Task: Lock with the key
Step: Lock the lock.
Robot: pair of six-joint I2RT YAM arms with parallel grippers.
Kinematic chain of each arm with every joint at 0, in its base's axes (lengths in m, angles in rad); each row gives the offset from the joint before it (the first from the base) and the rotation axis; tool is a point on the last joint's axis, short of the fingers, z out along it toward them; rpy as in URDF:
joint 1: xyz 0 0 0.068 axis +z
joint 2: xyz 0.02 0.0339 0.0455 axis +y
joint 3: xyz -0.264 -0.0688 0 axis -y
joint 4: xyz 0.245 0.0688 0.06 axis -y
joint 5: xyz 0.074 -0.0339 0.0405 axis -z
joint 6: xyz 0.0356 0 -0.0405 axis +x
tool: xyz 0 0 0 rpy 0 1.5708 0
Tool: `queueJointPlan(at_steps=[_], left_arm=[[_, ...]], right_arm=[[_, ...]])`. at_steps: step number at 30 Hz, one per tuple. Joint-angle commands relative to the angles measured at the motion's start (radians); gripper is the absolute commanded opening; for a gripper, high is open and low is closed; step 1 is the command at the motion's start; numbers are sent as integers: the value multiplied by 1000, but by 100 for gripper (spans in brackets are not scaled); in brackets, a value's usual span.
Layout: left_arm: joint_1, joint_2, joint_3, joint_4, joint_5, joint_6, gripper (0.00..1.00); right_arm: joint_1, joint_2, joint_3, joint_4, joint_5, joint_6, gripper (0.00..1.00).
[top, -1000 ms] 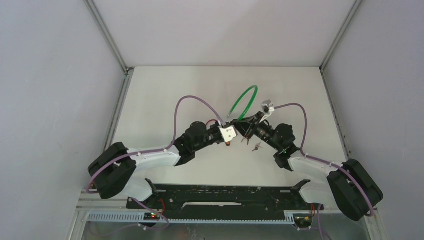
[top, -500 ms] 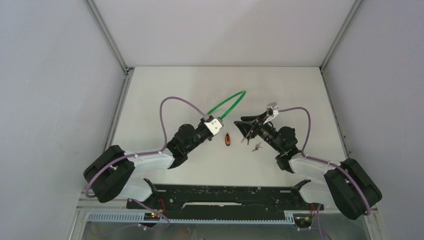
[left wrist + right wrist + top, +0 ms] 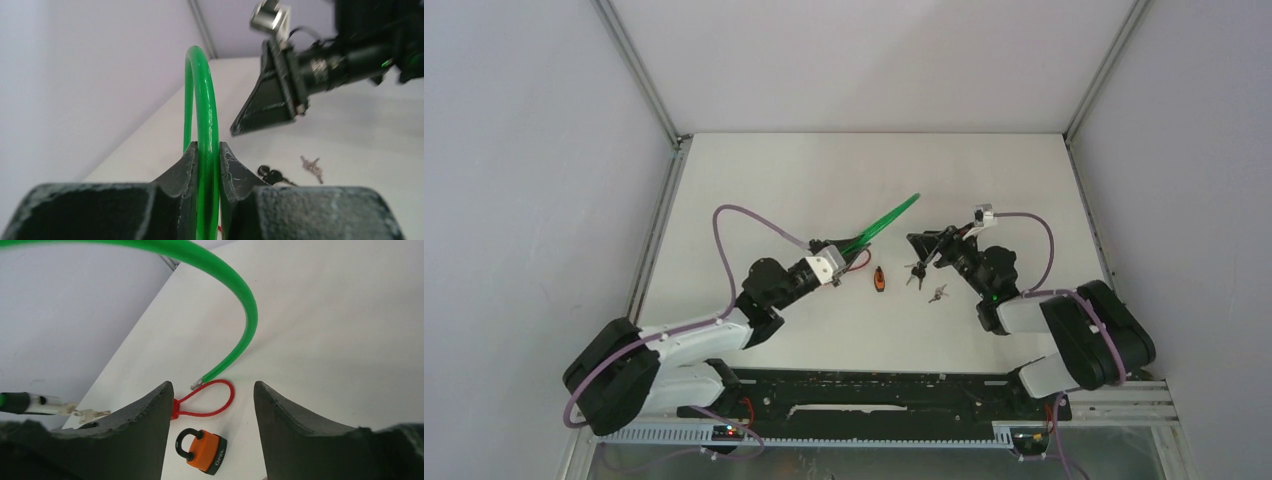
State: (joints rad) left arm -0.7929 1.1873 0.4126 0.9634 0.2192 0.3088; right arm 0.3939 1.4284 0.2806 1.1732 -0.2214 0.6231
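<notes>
An orange padlock with a black shackle (image 3: 880,280) lies on the white table between my grippers; it also shows in the right wrist view (image 3: 202,450). A black-headed key bunch (image 3: 914,270) and a silver key bunch (image 3: 937,293) lie just right of it; both bunches show in the left wrist view, black-headed (image 3: 272,175) and silver (image 3: 312,166). My left gripper (image 3: 854,246) (image 3: 206,145) is shut on a green cable loop (image 3: 886,218) (image 3: 202,100), held off the table. My right gripper (image 3: 927,245) (image 3: 214,386) is open and empty, above the keys, pointing level to the left.
A red cord loop (image 3: 210,400) lies by the green cable's metal tip, just beyond the padlock. The grey enclosure walls (image 3: 544,150) stand close on both sides and at the back. The arm bases and a black rail (image 3: 874,395) line the near edge.
My left gripper has drawn back to the left with the green cable, uncovering the padlock on the table. My right arm has pulled back to the right, away from the left gripper.
</notes>
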Motion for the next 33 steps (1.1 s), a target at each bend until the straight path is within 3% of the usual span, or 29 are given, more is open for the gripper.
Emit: queueJointPlan(at_steps=[1,13,24,33], left_arm=[[-11,-85,9,157,137,-60,0],[-10,-45,9,428,223,-180,0],[-11,-118,25,341,34,-158,0],[-10,-130,70,290,137,-190,0]], right_arm=[[-20,113,-4,285,-83,103,64],[-21,148,-23,333,-16,82,65],[-29,56,-28,204,28,56,63],[-29,98,-5,228,-21,84,64]])
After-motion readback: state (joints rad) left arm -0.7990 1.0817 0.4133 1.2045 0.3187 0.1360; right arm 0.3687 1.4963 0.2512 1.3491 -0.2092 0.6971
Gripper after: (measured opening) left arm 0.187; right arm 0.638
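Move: The left hand still grips the green cable; its metal free end, the part to be brought to the lock, hangs about 6 cm ahead of this hand, 2 cm left and 18 cm below. The red cable lock lies some 5 cm ahead and 23 below; the orange padlock 2 ahead, 4 right, equally low. From the open right hand the free end is roughly 15 cm left, 1 back, 9 below; the black-headed keys lie 14 below, 1 back. Upward and back, the left hand carries the green cable away from the padlock and the table, rising about 9 cm and drawing back some 5 cm in the first half before climbing on more slowly. The wrist tips the fingers up by roughly 20 degrees while swinging them a little clockwise; they keep their hold on the cable. ##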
